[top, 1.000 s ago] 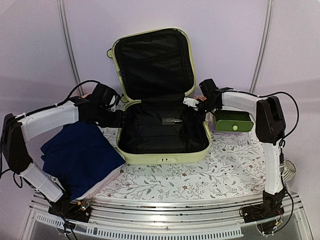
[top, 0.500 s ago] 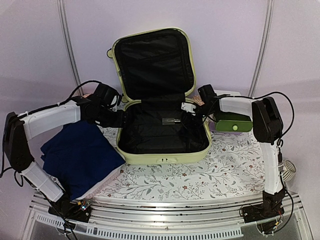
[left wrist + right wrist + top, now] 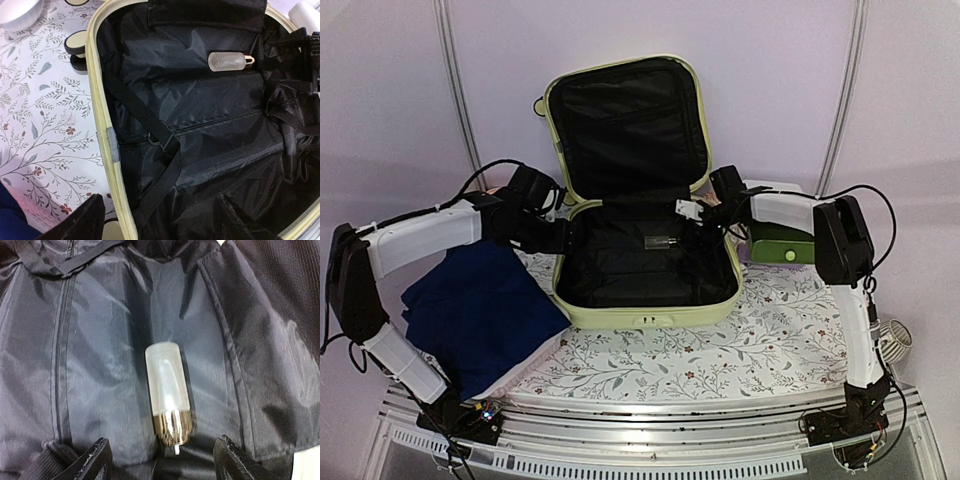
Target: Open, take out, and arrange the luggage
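Observation:
The luggage, a pale yellow-green suitcase, lies open with its lid standing upright at the back. A frosted bottle with a gold collar lies on the black lining. My right gripper is inside the right side of the case. It stands open, and the bottle lies just ahead of its fingertips. My left gripper is open astride the case's left rim, one finger outside and one inside. It holds nothing.
A dark blue cloth lies on the floral tablecloth at the left. A green box sits right of the case. A black strap with a buckle crosses the lining. A white bowl is beyond the wheels.
My right arm has reached further left into the suitcase toward the bottle. The left arm has stayed put.

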`<move>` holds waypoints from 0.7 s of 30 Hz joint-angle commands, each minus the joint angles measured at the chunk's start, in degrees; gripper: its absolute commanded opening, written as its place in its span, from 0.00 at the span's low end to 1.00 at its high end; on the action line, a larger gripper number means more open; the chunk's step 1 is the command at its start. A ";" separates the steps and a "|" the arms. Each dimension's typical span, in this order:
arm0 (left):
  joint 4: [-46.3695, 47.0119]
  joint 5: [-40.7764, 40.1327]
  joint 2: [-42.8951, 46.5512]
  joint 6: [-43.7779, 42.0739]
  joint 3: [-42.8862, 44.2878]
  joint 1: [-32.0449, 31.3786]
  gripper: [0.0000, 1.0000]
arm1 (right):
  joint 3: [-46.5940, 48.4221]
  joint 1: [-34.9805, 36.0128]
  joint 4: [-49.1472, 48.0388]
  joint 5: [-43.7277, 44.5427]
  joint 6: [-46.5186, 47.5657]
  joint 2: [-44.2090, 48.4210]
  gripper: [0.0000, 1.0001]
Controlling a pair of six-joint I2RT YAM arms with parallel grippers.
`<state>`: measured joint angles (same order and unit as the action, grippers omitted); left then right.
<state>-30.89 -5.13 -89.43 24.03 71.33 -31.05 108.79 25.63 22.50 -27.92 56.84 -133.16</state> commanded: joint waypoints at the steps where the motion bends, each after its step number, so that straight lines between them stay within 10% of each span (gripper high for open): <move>1: 0.42 0.59 -1.35 -0.75 1.20 0.55 0.76 | 3.13 1.01 -0.35 -2.28 -0.02 -3.73 0.74; 21: 0.44 0.09 -1.38 -1.18 0.45 0.55 0.77 | 13.16 3.20 3.21 3.84 -1.19 -10.25 0.73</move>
<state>-30.87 -5.10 -90.98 23.59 71.33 -31.05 121.01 29.87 23.22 -26.63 56.21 -141.88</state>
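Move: The small bottle lies on the floor of the open suitcase, about 7 cm to the right hand's left, 2 cm farther out and roughly 4 cm below. The suitcase's right wall stands some 9 cm to this hand's right, level with it. The green drawer is about 20 cm to its right and 1 cm back. From the left hand, the bottle is about 14 cm ahead, 21 cm to the right and 12 cm lower. Leftward, low across the inside of the suitcase, the right hand slides about 5 cm towards the bottle from its gold-capped end, dipping some 1.5 cm midway and regaining about half of that. The wrist barely turns, and the fingers stay wide open, coming either side of the cap end without visibly gripping it. ##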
